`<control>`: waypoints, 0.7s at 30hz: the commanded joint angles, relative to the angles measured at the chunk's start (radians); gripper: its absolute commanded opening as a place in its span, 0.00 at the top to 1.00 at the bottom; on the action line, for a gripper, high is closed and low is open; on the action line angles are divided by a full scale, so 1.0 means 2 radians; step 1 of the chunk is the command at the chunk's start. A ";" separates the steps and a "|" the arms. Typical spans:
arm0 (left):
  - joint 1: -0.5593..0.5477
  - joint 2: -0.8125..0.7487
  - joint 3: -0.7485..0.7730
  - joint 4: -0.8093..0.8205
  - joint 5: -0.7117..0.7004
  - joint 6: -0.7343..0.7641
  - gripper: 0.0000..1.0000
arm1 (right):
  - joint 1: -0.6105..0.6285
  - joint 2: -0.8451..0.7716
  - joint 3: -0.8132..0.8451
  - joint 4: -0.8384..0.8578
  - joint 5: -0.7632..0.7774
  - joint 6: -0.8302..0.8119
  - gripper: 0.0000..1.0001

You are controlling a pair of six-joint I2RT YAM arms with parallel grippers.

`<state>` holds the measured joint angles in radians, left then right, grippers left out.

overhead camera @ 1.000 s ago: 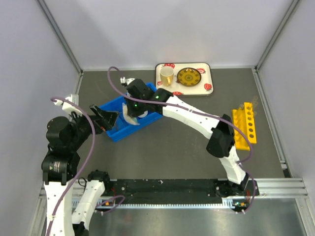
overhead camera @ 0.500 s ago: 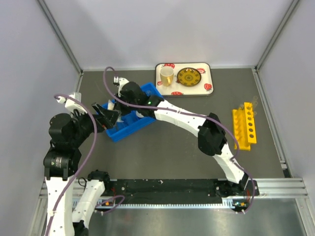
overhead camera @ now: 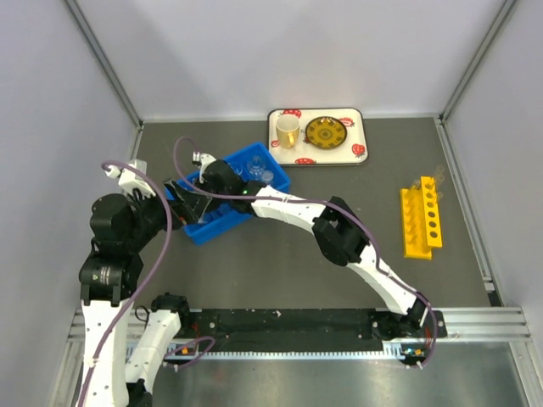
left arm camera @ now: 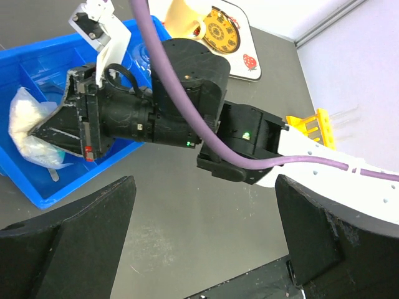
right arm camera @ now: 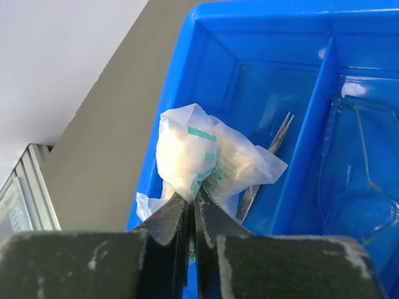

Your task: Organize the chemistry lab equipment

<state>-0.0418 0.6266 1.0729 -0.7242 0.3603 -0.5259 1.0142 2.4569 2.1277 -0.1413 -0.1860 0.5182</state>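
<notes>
My right gripper (right arm camera: 192, 208) is shut on the white-and-teal packet (right arm camera: 199, 156) and holds it over the left end compartment of the blue bin (overhead camera: 227, 214). Thin metal tweezers (right arm camera: 274, 146) lie under the packet. Clear goggles (right arm camera: 361, 187) fill the neighbouring compartment. Small clear beakers (overhead camera: 257, 174) sit in the bin's far end. My left gripper (left arm camera: 206, 243) is open and holds nothing. It hovers high over the bin's left end, facing the right wrist (left arm camera: 143, 112). Thin clear tubes (left arm camera: 346, 115) stick out of the yellow rack (overhead camera: 422, 222).
A white tray (overhead camera: 352, 119) at the back holds a yellow mug (overhead camera: 288, 130) and a yellow patterned plate (overhead camera: 326, 132). The right arm (overhead camera: 339, 233) stretches diagonally across the table's middle. Grey walls close in the left, back and right sides.
The right arm has swung left along the bin, carrying the packet from the middle to the left end. The left arm has shifted slightly, its gripper still open.
</notes>
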 commanded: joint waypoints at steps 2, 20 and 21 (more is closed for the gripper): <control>-0.001 0.005 -0.003 0.028 0.014 0.007 0.01 | 0.002 0.028 0.051 0.045 -0.021 0.017 0.99; -0.002 0.013 0.003 0.029 0.010 0.017 0.01 | 0.001 -0.021 0.026 0.058 -0.014 -0.006 0.50; -0.001 0.015 0.007 0.028 0.009 0.019 0.01 | 0.000 -0.033 0.014 0.059 -0.011 -0.009 0.50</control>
<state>-0.0422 0.6399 1.0691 -0.7074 0.3771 -0.5186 1.0142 2.5172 2.1799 -0.0891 -0.2291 0.5438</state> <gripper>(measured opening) 0.986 0.495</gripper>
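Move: The right hand, pointing left and down with the bag pinched in shut fingertips, is already over the end compartment of the blue bin; the compartment's middle lies some 3 cm farther out, 3 cm left and 6 cm below. The tweezers in it lie about 5 cm ahead, 4 cm left and 8 cm below, and the beakers at the bin's other end roughly 14 cm ahead, 15 cm right and 7 cm below. From the left hand, the compartment is around 11 cm ahead, 5 cm left and 27 cm below. The right hand eases about 1.5 cm to its left, deeper over the bin's end compartment, dipping some 1 cm as it goes and then creeping about half a centimetre back up with hardly any turn of the wrist. During the dip its shut fingers start to part and spread to roughly half open, letting go of the bag, while the hand stays just above with the fingertips on either side. ##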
